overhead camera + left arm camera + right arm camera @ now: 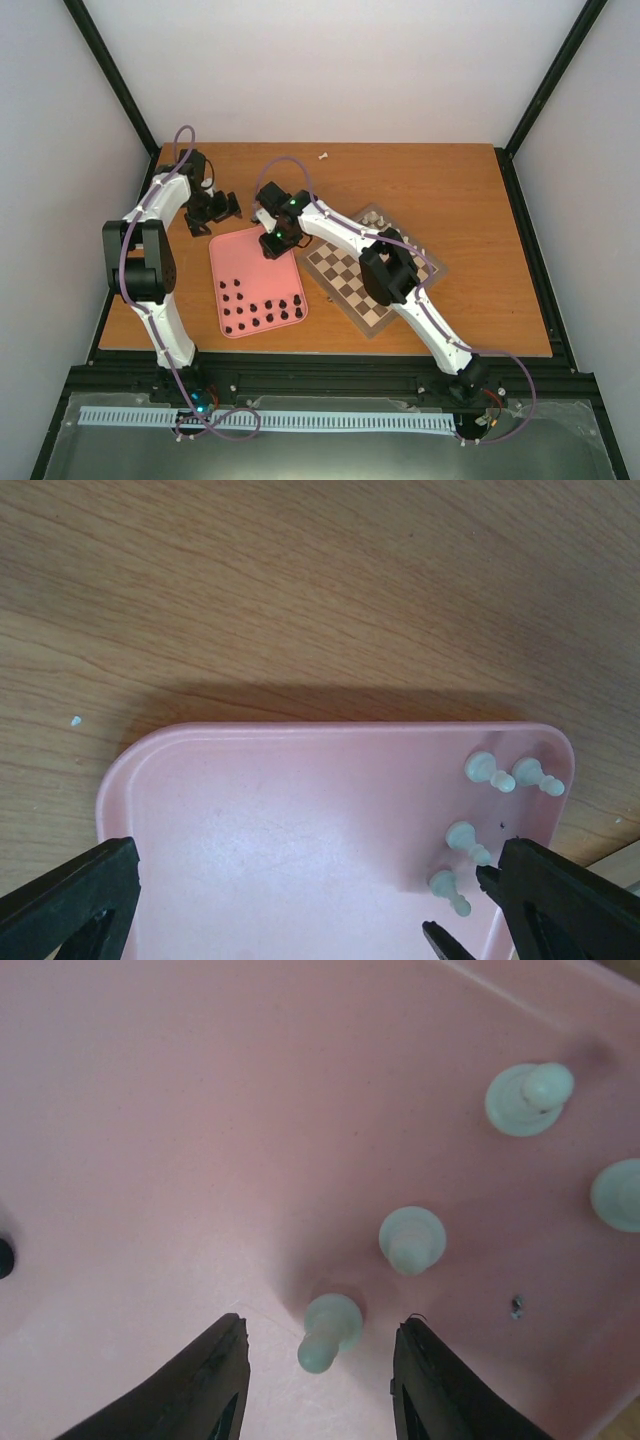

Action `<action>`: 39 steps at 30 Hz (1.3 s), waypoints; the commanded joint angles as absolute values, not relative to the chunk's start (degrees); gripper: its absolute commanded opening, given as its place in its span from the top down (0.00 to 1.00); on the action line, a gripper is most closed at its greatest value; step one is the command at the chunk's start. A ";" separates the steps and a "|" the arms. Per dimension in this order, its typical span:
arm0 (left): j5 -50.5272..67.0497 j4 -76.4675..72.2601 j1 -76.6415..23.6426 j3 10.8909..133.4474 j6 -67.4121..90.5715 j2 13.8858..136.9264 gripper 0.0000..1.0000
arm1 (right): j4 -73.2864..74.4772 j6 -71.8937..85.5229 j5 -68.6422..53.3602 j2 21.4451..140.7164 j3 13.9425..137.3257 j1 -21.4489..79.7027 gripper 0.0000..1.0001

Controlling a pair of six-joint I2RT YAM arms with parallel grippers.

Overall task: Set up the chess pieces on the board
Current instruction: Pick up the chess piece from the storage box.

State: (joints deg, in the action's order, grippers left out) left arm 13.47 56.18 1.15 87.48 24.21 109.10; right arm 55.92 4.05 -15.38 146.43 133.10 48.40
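Observation:
Several cream-white chess pieces stand in the far right corner of the pink tray [232, 258]. One white pawn [330, 1330] stands between the fingers of my right gripper [320, 1328], which is open with a gap on each side of it. Other white pawns [411, 1239] [527, 1097] stand just beyond. My right gripper [272, 243] hangs over that tray corner. Black chess pieces [262, 312] fill the tray's near part. The board [345, 272] lies to the right, with white pieces [376, 215] on its far edge. My left gripper [212, 210] [320, 880] is wide open over the tray's far edge and holds nothing.
A single white piece [323, 155] lies on the wooden table near its far edge. The right arm's forearm [390, 270] crosses above the board. In the left wrist view the white pawns [466, 839] stand beside the right finger [570, 900].

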 commanded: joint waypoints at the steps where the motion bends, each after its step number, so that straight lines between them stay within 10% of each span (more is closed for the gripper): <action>1: 14.24 56.12 0.70 87.25 24.44 107.48 0.00 | 55.99 4.78 -13.36 147.26 135.08 48.52 0.59; 23: 14.15 55.90 0.74 86.49 24.08 107.36 0.00 | 56.38 4.84 -12.29 144.94 133.09 48.43 0.91; 39: 13.80 55.94 0.73 87.18 23.77 106.97 0.00 | 57.48 5.89 -7.70 123.43 118.53 45.31 0.93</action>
State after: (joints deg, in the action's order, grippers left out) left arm 13.54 56.14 1.10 85.97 24.16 108.99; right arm 56.84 5.06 -10.96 131.66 124.51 47.33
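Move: My right hand is already down over the nearest of the four white chess pieces left in the storage box. That piece stands between my parted fingertips, its middle about 1 cm below them. Of the three other white pieces, one is roughly 3 cm ahead. The other two are near 6 cm ahead, one about 1 cm left, the other 2 cm right. From my idle left hand, the piece I want lies some 12 cm right, 7 cm back and 7 cm lower. My right hand stays almost in place over the box while its half-open fingers keep closing, until they pinch the white piece between their tips. Only then do I lift, gently at first and then fast, about 8 cm straight up, drifting some 3 cm right towards the chessboard side, with the grip kept. ##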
